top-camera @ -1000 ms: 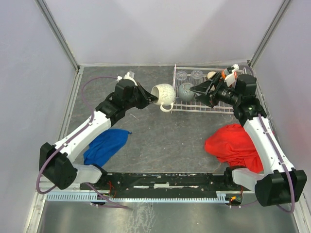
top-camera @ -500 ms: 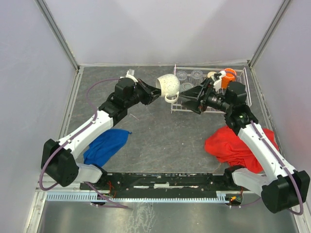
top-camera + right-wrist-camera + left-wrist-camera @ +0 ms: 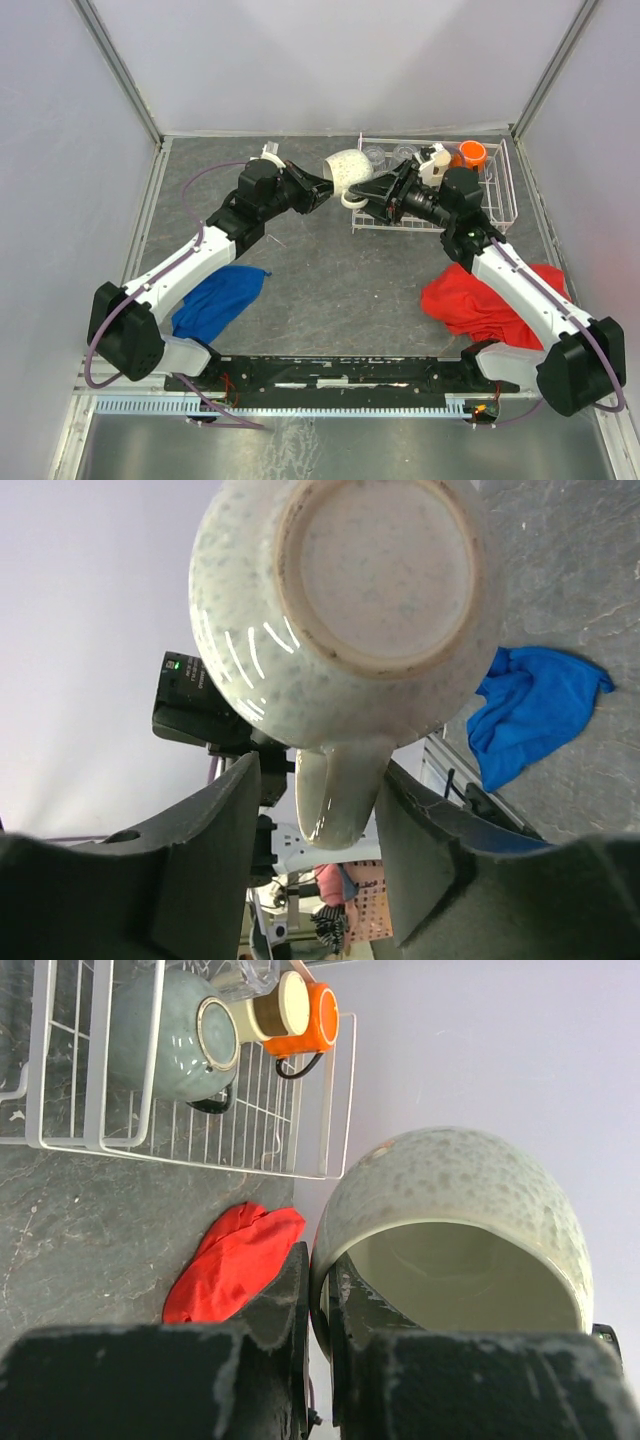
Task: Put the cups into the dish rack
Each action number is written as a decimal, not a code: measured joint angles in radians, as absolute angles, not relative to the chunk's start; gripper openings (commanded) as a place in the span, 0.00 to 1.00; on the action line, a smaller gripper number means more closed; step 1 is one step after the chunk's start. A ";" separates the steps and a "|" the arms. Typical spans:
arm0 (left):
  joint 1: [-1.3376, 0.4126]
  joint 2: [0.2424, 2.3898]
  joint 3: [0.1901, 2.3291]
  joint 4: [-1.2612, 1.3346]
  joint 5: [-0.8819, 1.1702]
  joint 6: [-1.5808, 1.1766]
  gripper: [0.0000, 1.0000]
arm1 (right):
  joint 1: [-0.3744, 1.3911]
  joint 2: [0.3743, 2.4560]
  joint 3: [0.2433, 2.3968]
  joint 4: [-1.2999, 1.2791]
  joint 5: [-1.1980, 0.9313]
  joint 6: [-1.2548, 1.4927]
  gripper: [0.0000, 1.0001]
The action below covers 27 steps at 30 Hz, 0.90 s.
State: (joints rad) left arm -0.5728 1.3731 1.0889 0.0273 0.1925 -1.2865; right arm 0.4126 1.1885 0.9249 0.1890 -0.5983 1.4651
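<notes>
My left gripper [image 3: 322,186] is shut on the rim of the cream-white speckled mug [image 3: 345,167], one finger inside it and one outside, and holds it in the air on its side by the dish rack's [image 3: 503,205] left end. In the left wrist view that mug [image 3: 460,1210] fills the right side, above the gripper [image 3: 318,1300]. My right gripper [image 3: 315,810] is open, its fingers [image 3: 200,860] on either side of the mug's handle [image 3: 340,790], a gap still showing on one side. In the rack lie a grey-green mug [image 3: 170,1035], an orange mug [image 3: 472,153], a tan cup [image 3: 282,1005] and clear tumblers [image 3: 375,153].
A red cloth [image 3: 490,300] lies under my right forearm, in front of the rack. A blue cloth [image 3: 220,300] lies beside my left arm near the front. Grey walls close in the left, right and back sides of the table.
My right gripper has come left out of the rack to the mug and its jaws have narrowed around the handle. My left gripper has lifted and turned the mug toward the rack.
</notes>
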 measured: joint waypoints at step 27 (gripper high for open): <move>-0.570 1.381 1.089 0.081 0.195 -1.293 0.21 | 0.488 1.240 0.913 0.306 -0.515 1.537 0.01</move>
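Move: The left gripper already pinches the white cup by its rim; the cup's middle lies some 4 cm to its right, 1 cm ahead and 4 cm above. From the right gripper, the cup's middle is about 6 cm ahead, 4 cm left and level, its handle already between the open fingers. The grey cup in the dish rack sits roughly 8 cm ahead, 6 cm right and 20 cm below the right hand; the rack's middle lies about 10 cm ahead, 18 cm right and 22 cm below. Ease the right gripper about 2.5 cm left, towards the white cup, so its fingers reach farther over the handle. Narrow them on the way, then close them onto the handle until they stop on it. Meanwhile keep the left pinch on the rim, letting that hand rise only about 1 cm. ##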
